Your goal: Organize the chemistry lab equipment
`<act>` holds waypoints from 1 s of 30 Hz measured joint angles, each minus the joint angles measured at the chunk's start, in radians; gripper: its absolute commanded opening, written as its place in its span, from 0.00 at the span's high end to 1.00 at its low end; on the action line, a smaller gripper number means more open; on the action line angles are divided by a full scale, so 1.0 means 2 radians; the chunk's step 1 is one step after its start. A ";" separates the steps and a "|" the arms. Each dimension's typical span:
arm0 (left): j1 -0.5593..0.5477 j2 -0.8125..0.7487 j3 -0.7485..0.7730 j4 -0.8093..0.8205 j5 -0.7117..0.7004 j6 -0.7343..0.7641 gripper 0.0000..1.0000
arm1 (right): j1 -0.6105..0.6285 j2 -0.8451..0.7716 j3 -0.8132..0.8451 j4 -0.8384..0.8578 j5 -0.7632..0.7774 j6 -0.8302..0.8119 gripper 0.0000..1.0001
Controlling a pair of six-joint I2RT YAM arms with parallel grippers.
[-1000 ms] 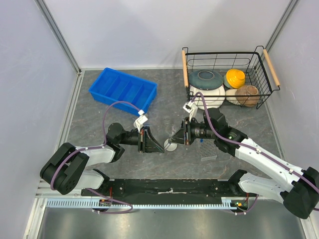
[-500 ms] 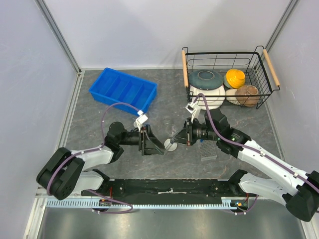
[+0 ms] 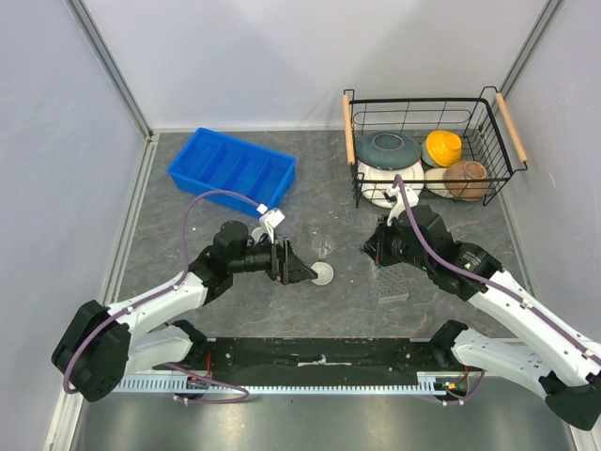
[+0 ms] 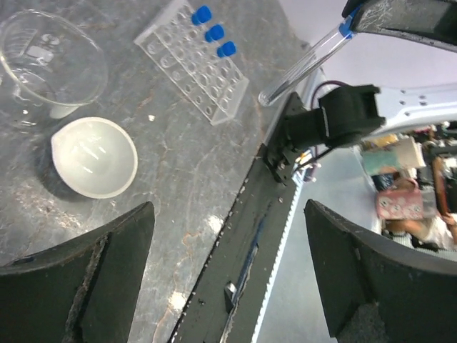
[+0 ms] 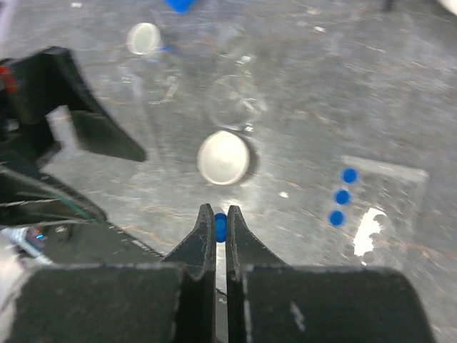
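Note:
My right gripper (image 5: 221, 214) is shut on a blue-capped clear tube (image 5: 221, 229), held above the table; in the left wrist view that tube (image 4: 303, 66) slants down from the right gripper (image 4: 357, 25). Below sit a white round dish (image 3: 322, 273), a clear glass beaker (image 3: 322, 246) just behind it, and a clear plastic tube rack (image 3: 392, 285) holding three blue-capped tubes (image 4: 214, 32). My left gripper (image 3: 299, 272) stands open and empty just left of the dish (image 4: 94, 157). A tiny white cup (image 5: 143, 38) stands further back.
A blue divided tray (image 3: 232, 169) lies at the back left. A black wire basket (image 3: 427, 141) with ceramic bowls stands at the back right. A black rail (image 3: 319, 355) runs along the near table edge between the arm bases.
The left gripper opened and let go of the tube. The right gripper closed on it and drew back to the right, away from the left gripper.

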 measured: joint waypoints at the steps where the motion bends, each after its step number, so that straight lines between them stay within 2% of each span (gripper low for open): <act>1: -0.007 0.001 0.007 -0.021 -0.016 0.006 0.10 | 0.001 0.000 0.000 -0.014 0.020 0.000 1.00; 8: -0.066 0.001 0.061 -0.146 -0.138 0.033 0.11 | 0.004 0.000 -0.015 -0.070 0.125 0.021 1.00; 15: -0.094 -0.021 0.078 -0.236 -0.243 0.039 0.11 | 0.018 0.008 -0.044 -0.092 0.171 0.042 1.00; 20: -0.095 -0.043 0.080 -0.268 -0.279 0.041 0.11 | 0.034 0.025 -0.051 -0.095 0.194 0.052 1.00; 30: -0.095 -0.052 0.082 -0.287 -0.307 0.044 0.11 | 0.058 0.039 -0.058 -0.096 0.236 0.072 1.00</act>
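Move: My right hand still pinches the blue-capped test tube. The tube rack's middle is about 9 cm to its right, 3 cm ahead and some 20 cm below. Three capped tubes already stand in the rack's left column, roughly 6 cm ahead and 6 cm right of the hand. The white dish lies about 10 cm left and 4 cm ahead, with the glass beaker 7 cm beyond the dish. From my left hand the rack is about 23 cm right and 5 cm ahead. Keeping the tube pinched by its cap, I swing my right hand about 7 cm right and sink it nearly 9 cm towards the near left part of the rack, easing off at the end, while the wrist swings clockwise and tips the fingers farther down, some 30 degrees in all. My empty left hand stays open, dips about 3 cm, then backs off left, its fingers tipping down. ##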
